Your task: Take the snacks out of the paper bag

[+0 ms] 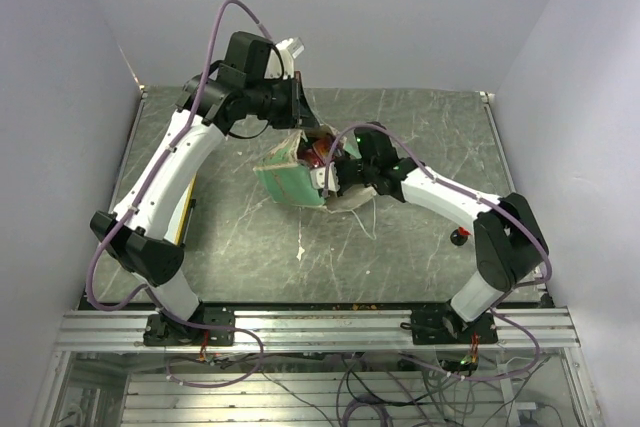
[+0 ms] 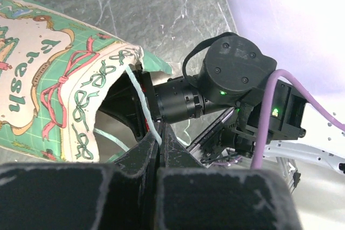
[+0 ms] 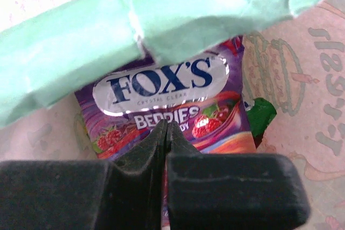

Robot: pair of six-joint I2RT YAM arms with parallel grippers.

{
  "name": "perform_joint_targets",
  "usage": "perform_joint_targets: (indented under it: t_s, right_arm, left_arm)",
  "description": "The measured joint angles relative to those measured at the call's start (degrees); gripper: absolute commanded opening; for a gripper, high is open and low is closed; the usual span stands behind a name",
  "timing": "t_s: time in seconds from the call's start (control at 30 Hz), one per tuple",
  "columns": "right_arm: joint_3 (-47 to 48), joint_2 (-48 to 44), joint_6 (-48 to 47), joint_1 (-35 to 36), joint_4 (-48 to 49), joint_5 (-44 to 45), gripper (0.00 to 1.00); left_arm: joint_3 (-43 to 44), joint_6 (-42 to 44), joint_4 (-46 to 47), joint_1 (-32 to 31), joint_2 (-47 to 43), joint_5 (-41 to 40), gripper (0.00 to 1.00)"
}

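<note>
The mint-green paper bag [image 1: 288, 184] lies on its side mid-table, mouth toward the right arm. My left gripper [image 2: 160, 133] is shut on its thin white string handle [image 2: 141, 98], holding the mouth up beside the printed front [image 2: 54, 90]. My right gripper [image 3: 167, 127] is inside the bag, under its mint rim [image 3: 108, 25], shut in front of a pink-purple snack packet [image 3: 161, 92] marked FOX'S. A corner of a green packet [image 3: 260, 114] peeks out to its right. From above, the right gripper [image 1: 325, 162] is at the bag's mouth, where a bit of red-purple snack [image 1: 318, 154] shows.
A small red-topped black button [image 1: 460, 237] sits on the table left of the right elbow. A yellow-edged board [image 1: 186, 209] lies along the left side under the left arm. Walls close in the table on three sides. The right arm's wrist [image 2: 232, 76] fills part of the left wrist view.
</note>
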Motion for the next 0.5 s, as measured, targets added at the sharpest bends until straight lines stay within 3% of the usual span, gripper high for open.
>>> perform_joint_targets:
  t_s: [0.33, 0.5]
  right_arm:
    - [-3.4, -4.1, 1.2, -0.1, 1.4, 2.4, 0.0]
    - [-6.1, -6.3, 1.7, -0.2, 3.1, 2.7, 0.47]
  left_arm:
    - [-2.6, -1.0, 3.9, -0.1, -0.3, 5.6, 0.07]
    - [-4.3, -1.0, 5.3, -2.1, -0.3, 9.1, 0.07]
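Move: The Fox's candy pack lies just beyond the right hand's shut, empty fingers inside the tipped bag: about 3 cm to its left, 1 cm ahead and 2 cm below. A green wrapper peeps out some 6 cm ahead of the pack, and the loose handle loop lies roughly 12 cm back, 9 cm right and 13 cm below the right hand. The left hand, pinching the other handle, has the pack about 20 cm below, 3 cm ahead and 2 cm right. Coming away empty, the right hand backs off the candy pack by about 2 cm, to the right, slightly back and up, while staying at the bag's mouth; its shut fingers part to about a quarter only at the very end. The left hand keeps its pinch on the handle and, after barely moving at first, carries it about 4 cm right and back over the mouth, turning clockwise by some 10 degrees. ##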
